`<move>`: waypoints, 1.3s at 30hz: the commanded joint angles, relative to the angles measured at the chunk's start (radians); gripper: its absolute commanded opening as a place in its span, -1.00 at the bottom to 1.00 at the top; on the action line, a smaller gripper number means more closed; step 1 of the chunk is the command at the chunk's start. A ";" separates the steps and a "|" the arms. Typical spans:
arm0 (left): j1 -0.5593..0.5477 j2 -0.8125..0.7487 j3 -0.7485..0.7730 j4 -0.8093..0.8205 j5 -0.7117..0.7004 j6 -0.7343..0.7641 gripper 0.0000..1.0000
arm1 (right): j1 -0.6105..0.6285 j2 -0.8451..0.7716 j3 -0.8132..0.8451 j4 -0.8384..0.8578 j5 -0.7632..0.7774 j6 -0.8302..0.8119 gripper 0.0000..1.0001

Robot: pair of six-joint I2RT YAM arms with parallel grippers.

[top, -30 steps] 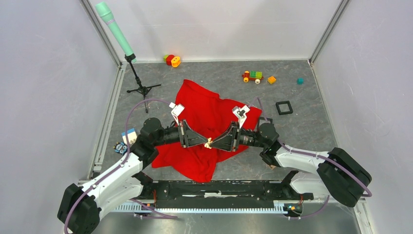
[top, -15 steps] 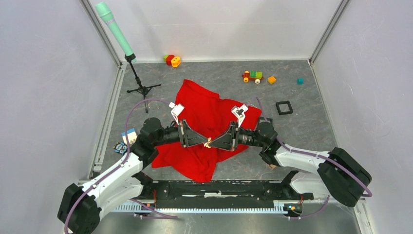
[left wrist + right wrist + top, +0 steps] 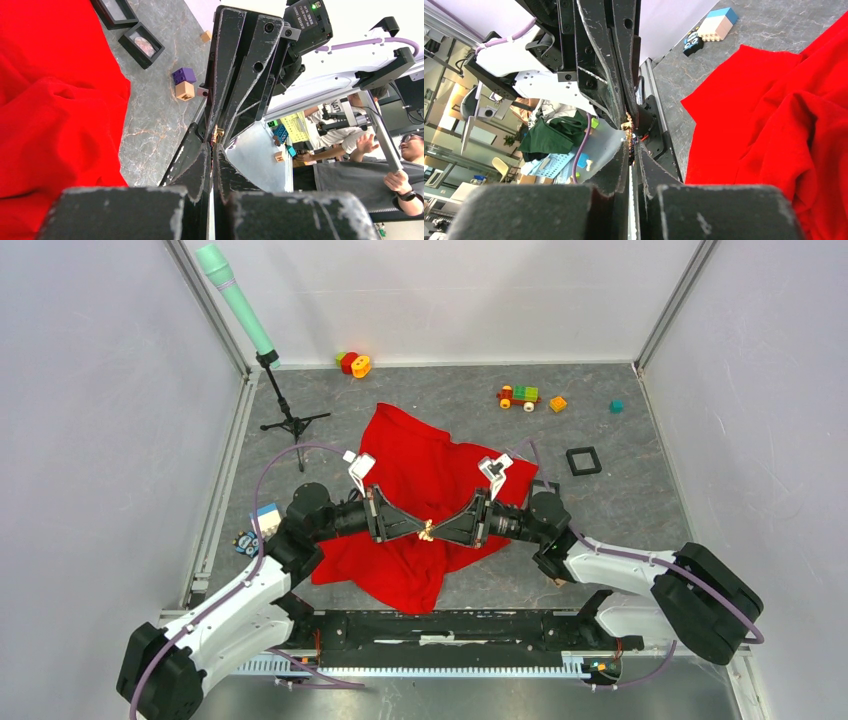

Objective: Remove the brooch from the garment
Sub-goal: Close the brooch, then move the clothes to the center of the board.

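The red garment [image 3: 420, 470] lies crumpled in the middle of the grey table, and shows as well in the left wrist view [image 3: 50, 110] and the right wrist view [image 3: 784, 130]. My two grippers meet tip to tip high above its near part. The brooch [image 3: 426, 531], a tiny pale gold ornament, sits pinched between them. My left gripper [image 3: 419, 530] [image 3: 212, 146] is shut on the brooch [image 3: 218, 132] from the left. From the right, my right gripper [image 3: 434, 531] [image 3: 632, 147] is shut on the brooch [image 3: 629, 131] too. No red cloth shows between the fingertips.
A black square tray [image 3: 583, 460] lies right of the cloth, two trays [image 3: 144, 44] in the left wrist view. A toy train [image 3: 519, 396], an orange block [image 3: 558, 403] and a teal cube [image 3: 617, 406] sit back right. A microphone stand [image 3: 285, 410] stands back left.
My right gripper's jaws have closed down on the brooch. Both arms have stayed nearly in place, tips still touching over the cloth.
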 commanded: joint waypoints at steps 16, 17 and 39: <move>-0.011 0.005 0.058 -0.161 -0.071 0.123 -0.95 | -0.044 -0.085 -0.027 -0.085 0.095 -0.090 -0.19; -0.011 0.011 0.065 -0.187 -0.089 0.145 -0.96 | -0.052 -0.098 -0.025 -0.121 0.098 -0.105 -0.08; 0.057 0.647 0.274 -0.364 -0.439 0.238 -0.96 | -0.503 -0.125 0.322 -1.341 0.773 -0.618 0.96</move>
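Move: The left hand holds the brooch about 1 cm beyond its fingertips, to its right. The middle of the garment lies some 12 cm ahead of that hand and 21 cm below it. From the right hand, whose tips meet at the brooch about 1 cm to its left, the empty frame lies some 16 cm ahead and 25 cm to the right. The disc frame is about 8 cm ahead and 25 cm right, both roughly 20 cm below. Swinging away to the right and forward while sinking, the right hand opens wide, leaves the brooch and travels some 30 cm to hang over the two frames, its fingers turning clockwise and down from pointing left to pointing forward and down. The left hand sinks about 15 cm towards the garment, ending slightly forward and right, tips its fingers down and keeps the brooch pinched. ##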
